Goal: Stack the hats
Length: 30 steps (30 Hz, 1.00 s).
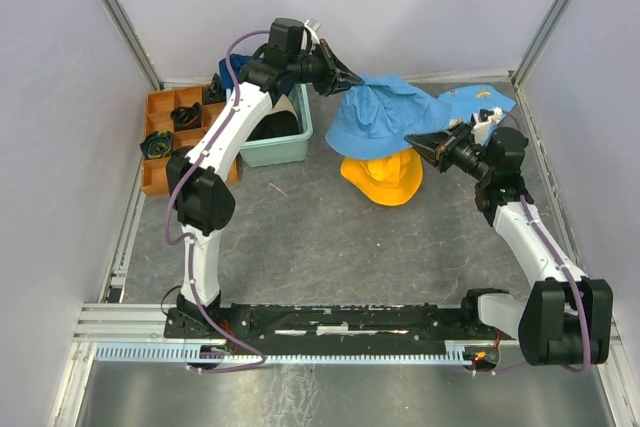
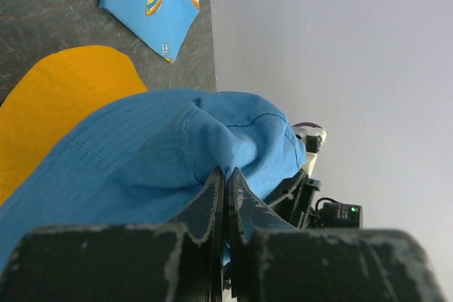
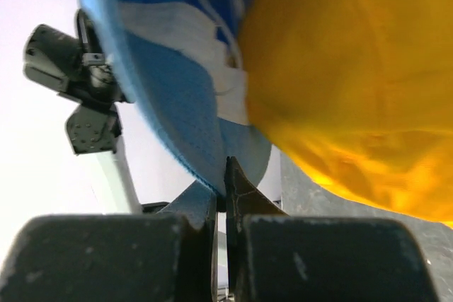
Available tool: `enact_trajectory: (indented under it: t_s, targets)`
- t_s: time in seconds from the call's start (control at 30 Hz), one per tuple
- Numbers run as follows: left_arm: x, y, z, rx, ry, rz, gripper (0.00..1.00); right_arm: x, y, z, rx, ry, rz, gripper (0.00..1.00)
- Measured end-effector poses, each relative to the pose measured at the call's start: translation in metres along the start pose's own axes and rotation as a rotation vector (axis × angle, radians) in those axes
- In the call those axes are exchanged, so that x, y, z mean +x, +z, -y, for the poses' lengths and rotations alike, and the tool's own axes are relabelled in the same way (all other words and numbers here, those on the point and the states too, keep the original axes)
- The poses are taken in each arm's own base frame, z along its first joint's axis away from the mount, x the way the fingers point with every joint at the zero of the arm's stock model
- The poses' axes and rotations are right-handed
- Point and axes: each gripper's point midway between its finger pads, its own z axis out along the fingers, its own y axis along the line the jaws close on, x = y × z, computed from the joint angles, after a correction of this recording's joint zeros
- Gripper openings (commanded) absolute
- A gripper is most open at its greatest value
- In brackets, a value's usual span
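Note:
A light blue hat (image 1: 385, 114) hangs in the air between my two grippers, above a yellow-orange hat (image 1: 383, 177) that lies on the table. My left gripper (image 1: 343, 79) is shut on the blue hat's crown, at its far left; the left wrist view shows it (image 2: 226, 172) pinching the fabric (image 2: 141, 167), with the yellow-orange hat (image 2: 56, 104) below. My right gripper (image 1: 425, 140) is shut on the near right brim. In the right wrist view it (image 3: 221, 167) pinches the brim (image 3: 170, 118) beside the yellow-orange hat (image 3: 354, 83). The black and navy hats are at the back left.
A mint-green tub (image 1: 282, 132) stands at the back left, partly under my left arm. An orange compartment tray (image 1: 175, 137) with small items is left of it. A flat light-blue printed cloth (image 1: 480, 99) lies at the back right. Walls enclose the table.

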Motion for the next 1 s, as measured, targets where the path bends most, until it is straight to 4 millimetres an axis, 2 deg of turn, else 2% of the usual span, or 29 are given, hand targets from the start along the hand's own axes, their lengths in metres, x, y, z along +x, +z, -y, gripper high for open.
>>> enact_trajectory:
  t_s: [0.23, 0.37, 0.57, 0.67, 0.73, 0.9, 1.0]
  targets:
    - [0.007, 0.002, -0.001, -0.008, 0.019, -0.016, 0.03, 0.003, 0.005, 0.047, 0.096, 0.035, -0.018, 0.0]
    - [0.015, 0.006, -0.004, -0.017, 0.028, -0.036, 0.09, 0.006, 0.004, 0.06, 0.116, 0.031, -0.022, 0.0]
    - [0.027, 0.012, -0.012, -0.04, 0.035, -0.058, 0.33, 0.009, -0.002, 0.072, 0.147, 0.021, -0.032, 0.0]
    - [0.026, 0.012, -0.016, -0.063, 0.046, -0.046, 0.49, 0.011, -0.004, 0.075, 0.157, 0.011, -0.04, 0.0]
    - [0.025, 0.01, -0.017, -0.071, 0.055, -0.04, 0.66, 0.012, -0.005, 0.077, 0.167, 0.008, -0.044, 0.0]
    - [0.018, 0.005, -0.018, -0.084, 0.062, -0.016, 0.72, 0.015, -0.008, 0.086, 0.189, 0.007, -0.058, 0.0]
    - [0.011, 0.001, -0.02, -0.09, 0.056, -0.005, 0.73, 0.02, -0.011, 0.098, 0.217, 0.014, -0.071, 0.0]
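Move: The orange hat on its stand is the target for the blue hat, whose brim both hands still pinch. From the left hand its middle lies about 7 cm back, 6 cm right and 22 cm below; from the right hand, some 5 cm ahead, 4 cm left and 18 cm below. The printed blue cloth lies 22 cm ahead and 22 cm right of the right hand, the plastic tub roughly 24 cm left and 5 cm ahead of the left hand. The blue hat's near right brim is drawn down over the orange hat by the right hand, which keeps its pinch, sinks about 10 cm, fastest at first, eases back some 2 cm and tips its fingers about 10 degrees downward. The left hand lowers its edge about 2 cm while easing back and right, then opens wide, lets go and backs off left and slightly forward. ##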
